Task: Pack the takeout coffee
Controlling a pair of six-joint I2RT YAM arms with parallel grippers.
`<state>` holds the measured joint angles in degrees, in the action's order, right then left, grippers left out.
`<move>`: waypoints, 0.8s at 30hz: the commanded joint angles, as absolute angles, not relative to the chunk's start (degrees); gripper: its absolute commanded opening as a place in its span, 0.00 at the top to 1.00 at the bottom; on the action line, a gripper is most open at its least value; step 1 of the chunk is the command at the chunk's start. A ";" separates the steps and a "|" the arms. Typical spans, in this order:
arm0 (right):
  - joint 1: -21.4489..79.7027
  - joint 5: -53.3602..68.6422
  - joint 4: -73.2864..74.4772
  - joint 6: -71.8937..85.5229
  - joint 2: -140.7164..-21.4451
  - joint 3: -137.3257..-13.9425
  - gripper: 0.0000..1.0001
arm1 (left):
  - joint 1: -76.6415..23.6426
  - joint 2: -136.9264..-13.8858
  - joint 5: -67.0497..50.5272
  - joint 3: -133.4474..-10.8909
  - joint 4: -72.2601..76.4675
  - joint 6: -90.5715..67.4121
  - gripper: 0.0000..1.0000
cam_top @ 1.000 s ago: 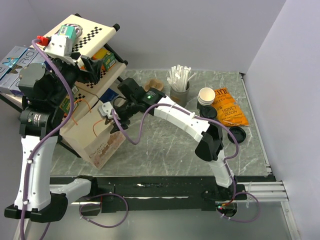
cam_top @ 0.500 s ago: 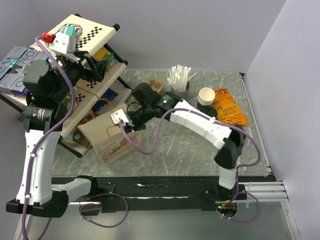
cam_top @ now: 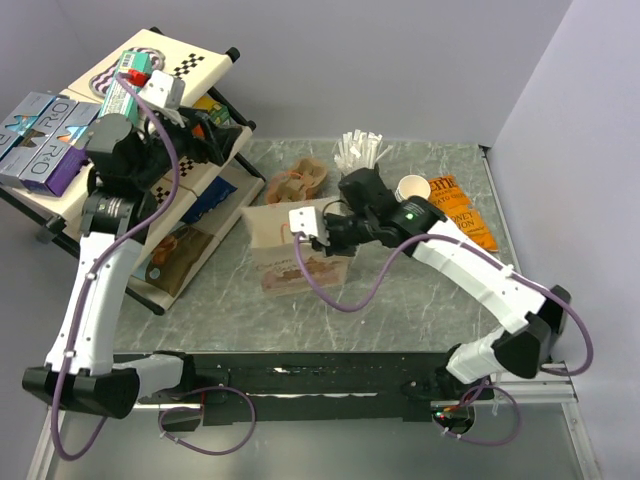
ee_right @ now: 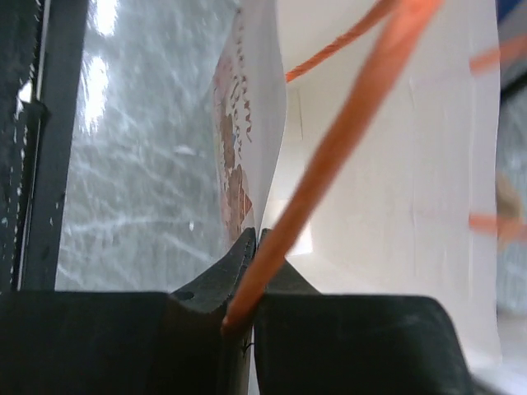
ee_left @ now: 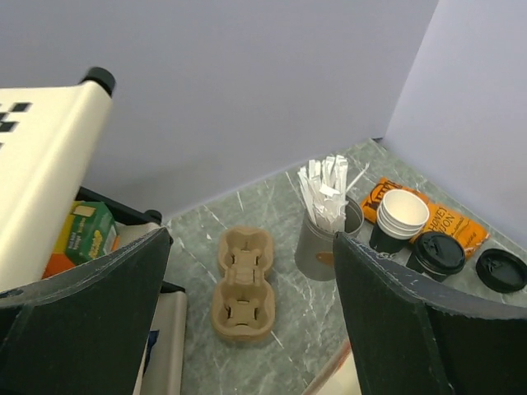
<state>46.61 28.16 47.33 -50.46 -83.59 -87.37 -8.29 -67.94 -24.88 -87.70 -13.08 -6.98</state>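
The takeout coffee point(ee_left: 435, 253), a dark cup with a black top, stands at the far right of the table beside a stack of white cups point(ee_left: 401, 216); the right arm hides it in the top view. A brown paper bag point(cam_top: 285, 262) with orange handles sits mid-table. My right gripper point(cam_top: 322, 234) is shut on the bag's edge point(ee_right: 247, 164), with an orange handle point(ee_right: 346, 132) running through the jaws. My left gripper point(cam_top: 213, 136) hangs open and empty high by the rack, its fingers point(ee_left: 90, 304) framing the table's back.
A cardboard cup carrier point(ee_left: 244, 284) lies at the back, next to a grey holder of white sticks point(ee_left: 325, 239). An orange snack bag point(cam_top: 462, 218) and a loose black lid point(ee_left: 501, 270) lie at the right. A tilted shelf rack point(cam_top: 170, 75) with boxes stands at the left.
My right gripper has closed on the bag's edge and pulled the bag right, from beside the rack to mid-table. My left arm has moved slightly down and right, staying open.
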 commanded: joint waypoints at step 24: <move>31.64 17.84 56.42 -52.38 -58.63 -68.73 1.00 | -15.99 -92.71 -24.44 -101.24 -15.46 -0.62 0.15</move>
<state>33.17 19.88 52.62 -51.22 -61.30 -70.41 -14.76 -89.36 -26.98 -97.10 -12.32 -3.05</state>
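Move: From the right hand, which already pinches the rim of the bag's near wall, the lidded coffee cup stands about 25 cm to the right, 17 cm ahead and some 21 cm below. At table height from that hand, the straw canister is roughly 10 cm right and 24 cm ahead, the cup stack 25 cm right and 23 cm ahead. The empty left hand has the cup carrier about 18 cm ahead, 11 cm to its right and 46 cm below. Carrying the bag by its pinched rim, the right hand sweeps about 14 cm to the right towards the lidded cup, bowing a little forward and back again, and turns some 20 degrees clockwise with its fingers staying shut. Meanwhile the open left hand leaves the shelf, going forward, right and down towards the cup carrier, about 13 cm in all, its fingers tipping slightly down and swinging clockwise. ##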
